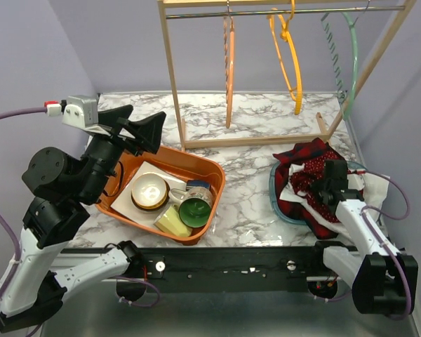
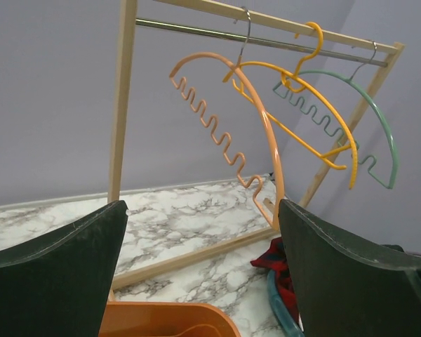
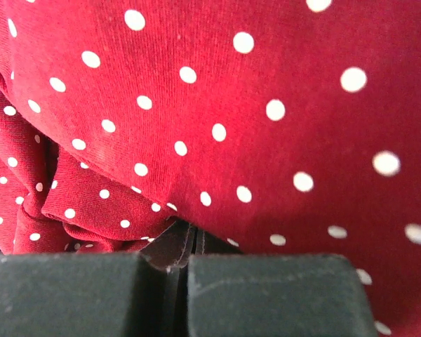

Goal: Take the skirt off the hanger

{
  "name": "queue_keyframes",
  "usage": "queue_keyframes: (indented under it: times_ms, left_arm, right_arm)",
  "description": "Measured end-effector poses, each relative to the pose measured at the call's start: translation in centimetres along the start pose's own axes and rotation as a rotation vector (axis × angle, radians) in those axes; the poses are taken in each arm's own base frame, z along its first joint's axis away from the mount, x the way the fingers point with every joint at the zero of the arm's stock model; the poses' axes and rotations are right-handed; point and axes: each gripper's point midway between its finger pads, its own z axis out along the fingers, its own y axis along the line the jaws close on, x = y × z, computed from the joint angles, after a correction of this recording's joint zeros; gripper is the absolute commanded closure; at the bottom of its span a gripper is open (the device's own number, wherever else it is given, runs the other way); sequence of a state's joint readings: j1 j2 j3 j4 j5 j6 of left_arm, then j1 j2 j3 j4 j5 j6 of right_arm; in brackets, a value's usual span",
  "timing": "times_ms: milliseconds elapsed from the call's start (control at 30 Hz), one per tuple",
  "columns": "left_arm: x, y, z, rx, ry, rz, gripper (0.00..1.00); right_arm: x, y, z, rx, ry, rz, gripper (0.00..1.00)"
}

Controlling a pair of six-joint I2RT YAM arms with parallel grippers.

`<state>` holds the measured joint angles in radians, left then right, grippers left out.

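The red skirt with white polka dots (image 1: 311,187) lies in a pile of clothes in the blue basket (image 1: 274,188) at the right; it fills the right wrist view (image 3: 252,105). No garment hangs on the orange hanger (image 1: 229,63), yellow hanger (image 1: 292,63) or green hanger (image 1: 353,56) on the wooden rack (image 1: 170,63). My right gripper (image 1: 330,180) is down in the pile, jaws shut, tips (image 3: 186,256) against the skirt with no cloth visibly between them. My left gripper (image 1: 142,126) is raised over the orange bin, open and empty (image 2: 202,210), facing the rack.
An orange bin (image 1: 205,166) at centre left holds bowls and a mug with a green inside. The rack's base bar (image 1: 252,140) crosses the back of the marble table. Plaid and white cloth (image 1: 310,153) sit in the basket. A wall stands close on the right.
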<state>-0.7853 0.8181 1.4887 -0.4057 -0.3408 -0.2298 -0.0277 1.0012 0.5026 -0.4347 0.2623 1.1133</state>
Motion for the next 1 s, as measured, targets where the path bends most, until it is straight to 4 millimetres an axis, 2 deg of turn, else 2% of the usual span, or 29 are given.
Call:
queue_keyframes:
  times_ms: [100, 200, 233, 333, 400, 500, 533, 567, 667, 700, 767, 867, 1000]
  left_arm:
    - [-0.5, 0.4, -0.5, -0.015, -0.017, 0.001, 0.01]
    - [-0.9, 0.7, -0.9, -0.022, -0.030, 0.000, 0.01]
    - [-1.0, 0.7, -1.0, -0.023, -0.031, -0.001, 0.01]
    - [-1.2, 0.8, -1.2, -0.024, -0.037, 0.000, 0.01]
    - [-1.3, 0.8, -1.2, -0.024, -0.039, 0.001, 0.01]
    - [-1.3, 0.8, -1.3, -0.024, -0.040, 0.001, 0.01]
    - [-1.3, 0.9, -1.4, -0.023, -0.041, 0.000, 0.01]
    - [-1.3, 0.9, -1.5, -0.024, -0.041, 0.001, 0.01]
    - [-1.3, 1.0, -1.7, -0.023, -0.044, 0.000, 0.01]
    - [-1.3, 1.0, -1.8, -0.023, -0.045, -0.001, 0.01]
    - [-1.3, 1.1, -2.1, -0.022, -0.048, -0.003, 0.01]
    - [-1.3, 1.2, -2.4, -0.021, -0.051, -0.007, 0.01]
    - [-1.3, 1.2, -2.4, -0.021, -0.049, -0.012, 0.01]
  right_arm:
    - [0.0, 0.4, 0.2, 0.001, 0.007, -0.003, 0.81]
    - [-0.2, 0.5, 0.0, 0.016, 0.014, -0.008, 0.56]
    - [-0.3, 0.6, -0.4, 0.025, 0.017, -0.008, 0.42]
    - [-1.1, 0.5, -1.6, 0.050, 0.009, -0.024, 0.31]
    - [-2.4, 0.8, -3.3, 0.062, -0.017, -0.056, 0.27]
    - [-5.2, 2.4, -6.6, 0.042, -0.076, -0.086, 0.24]
    - [-5.4, 2.2, -6.9, 0.055, -0.082, -0.098, 0.24]
    - [-6.8, 3.6, -8.4, 0.024, -0.114, -0.094, 0.24]
    - [-8.6, 4.7, -10.4, 0.009, -0.155, -0.111, 0.27]
    - [-8.9, 4.9, -10.7, 0.003, -0.164, -0.118, 0.27]
    - [-9.3, 5.1, -11.2, -0.025, -0.182, -0.158, 0.20]
    - [-9.4, 5.9, -11.6, -0.114, -0.194, -0.210, 0.03]
    - [-9.7, 7.1, -11.5, -0.185, -0.210, -0.270, 0.00]
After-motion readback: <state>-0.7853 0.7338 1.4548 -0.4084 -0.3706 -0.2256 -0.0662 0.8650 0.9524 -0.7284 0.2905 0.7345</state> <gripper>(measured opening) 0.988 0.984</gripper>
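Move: The right hand is down in the blue bin with its shut fingers in the polka-dot skirt, whose middle lies about 2 cm below it and 1 cm left. The tartan cloth's exposed edge is some 8 cm ahead and 6 cm left; the white cloth shows about 9 cm right and 2 cm back, both a couple of cm lower. From the left hand, high over the orange bin, the skirt lies roughly 37 cm right, 5 cm ahead and 50 cm down. The right fingers let go of the polka-dot skirt, opening from shut to fully wide as they come free of the cloth, and the hand lifts about 16 cm straight up away from the blue bin, with the wrist turning some 20 degrees so the fingers point less steeply down. The left hand, still open and empty, drifts about 3 cm left and back. ##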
